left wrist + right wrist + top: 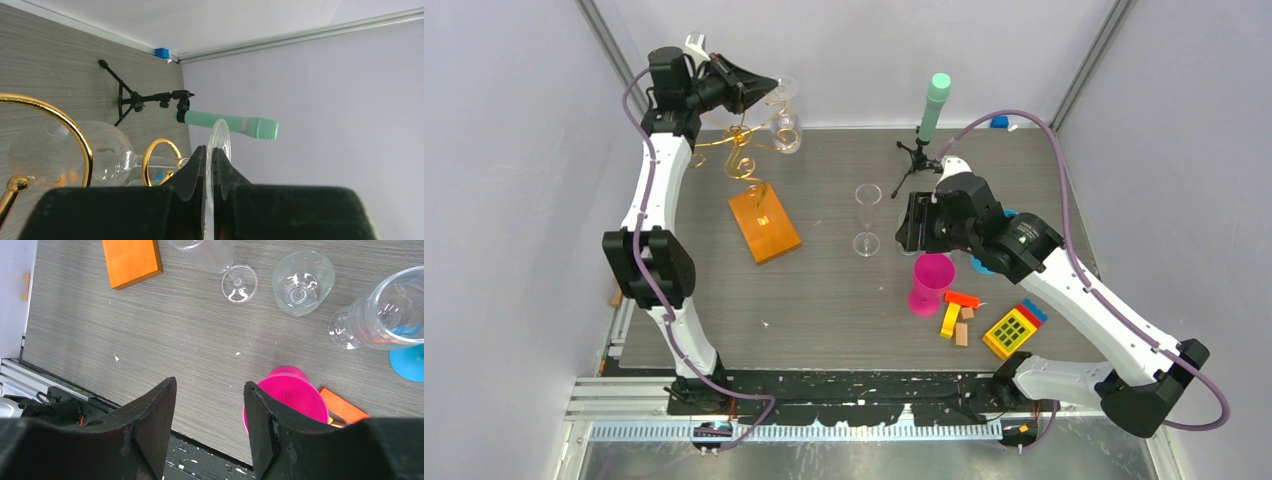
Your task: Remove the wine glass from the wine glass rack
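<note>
The wine glass [787,130] is held at the wine glass rack [742,150], a gold wire stand on an orange wooden base [764,222], at the back left. My left gripper [769,88] is shut on the thin edge of the glass's round foot. In the left wrist view the clear foot disc [220,136] is pinched between the black fingers of my left gripper [211,149]. The bowl [102,150] lies to the left, and the stem crosses a gold loop [161,144]. My right gripper [912,225] [210,387] hovers open and empty over the table's middle.
A black tripod with a mint-green cylinder [932,110] stands at the back. A tall flute glass [867,215] stands mid-table, with a pink cup [931,283], coloured blocks [962,312] and a yellow toy [1011,331] near my right arm. A tumbler [303,282] and another clear glass [382,315] stand nearby.
</note>
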`<state>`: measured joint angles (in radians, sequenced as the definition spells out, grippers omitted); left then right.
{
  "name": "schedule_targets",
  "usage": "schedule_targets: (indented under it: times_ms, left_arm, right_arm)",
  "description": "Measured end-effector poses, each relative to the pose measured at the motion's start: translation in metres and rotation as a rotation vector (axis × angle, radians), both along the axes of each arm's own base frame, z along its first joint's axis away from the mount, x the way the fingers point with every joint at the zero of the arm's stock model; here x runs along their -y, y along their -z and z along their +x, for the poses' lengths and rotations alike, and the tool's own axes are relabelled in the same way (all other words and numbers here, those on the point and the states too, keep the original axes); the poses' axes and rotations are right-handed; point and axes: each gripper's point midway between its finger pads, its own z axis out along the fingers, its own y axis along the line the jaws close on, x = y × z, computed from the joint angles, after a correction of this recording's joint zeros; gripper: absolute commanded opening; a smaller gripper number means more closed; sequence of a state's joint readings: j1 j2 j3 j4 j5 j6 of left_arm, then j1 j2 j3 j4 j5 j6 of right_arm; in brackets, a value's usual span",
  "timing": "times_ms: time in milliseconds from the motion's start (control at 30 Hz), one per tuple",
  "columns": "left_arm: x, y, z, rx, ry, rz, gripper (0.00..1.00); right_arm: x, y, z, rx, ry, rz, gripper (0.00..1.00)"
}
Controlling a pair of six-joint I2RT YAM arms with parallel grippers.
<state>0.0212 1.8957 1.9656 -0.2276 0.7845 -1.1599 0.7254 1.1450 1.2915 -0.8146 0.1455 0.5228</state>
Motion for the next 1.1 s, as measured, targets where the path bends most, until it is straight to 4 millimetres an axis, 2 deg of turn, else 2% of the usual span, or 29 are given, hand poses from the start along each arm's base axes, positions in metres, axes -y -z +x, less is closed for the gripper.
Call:
schedule_targets:
  times_ms: [233,433,600,867,1100]
  left_arm:
    - [0.000,0.000,-0.009,0.007,0.007,0.014,0.00]
    - [-0.002,-0.019,-0.028,0.054,-0.004,0.031,0.00]
    - [-0.013,-0.032,-0.037,0.082,-0.043,0.039,0.00]
    - [-0.035,-0.033,-0.030,0.076,-0.124,0.051,0.00]
    - [-0.049,-0.035,-0.017,0.082,-0.178,0.032,0.00]
  right_arm:
    - [-0.001,0.000,0.000,-0.001,0.002,0.006,0.57]
    - [-0.001,0.001,0.000,-0.003,0.003,0.007,0.58]
    - [-0.001,0.005,0.000,-0.008,0.003,0.003,0.59]
    - [-0.002,0.001,-0.001,0.004,-0.002,0.020,0.60]
    - [-0.001,-0.002,-0.001,0.014,-0.002,0.027,0.61]
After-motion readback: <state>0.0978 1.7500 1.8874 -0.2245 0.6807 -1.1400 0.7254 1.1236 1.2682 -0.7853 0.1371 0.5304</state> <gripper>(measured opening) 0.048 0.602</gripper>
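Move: The left hand already grips the upturned wine glass by its foot, its bowl hanging below among the rack's gold arms. The rack's hub lies about 7 cm left, 5 cm back and 8 cm below this hand. One gold loop is right under the hand, some 6 cm down; the next is 6 cm back, 2 cm right, equally low. From the right hand, the hub is roughly 20 cm ahead, 29 cm left and 4 cm higher. Back and up first, the left hand draws the glass some 4 cm towards the base while lifting it about 3.5 cm. It then swings left across the far side of the rack, about 5 cm, easing forward again by some 2 cm and turning roughly 10 degrees counter-clockwise. The fingers keep their pinch on the glass foot. ##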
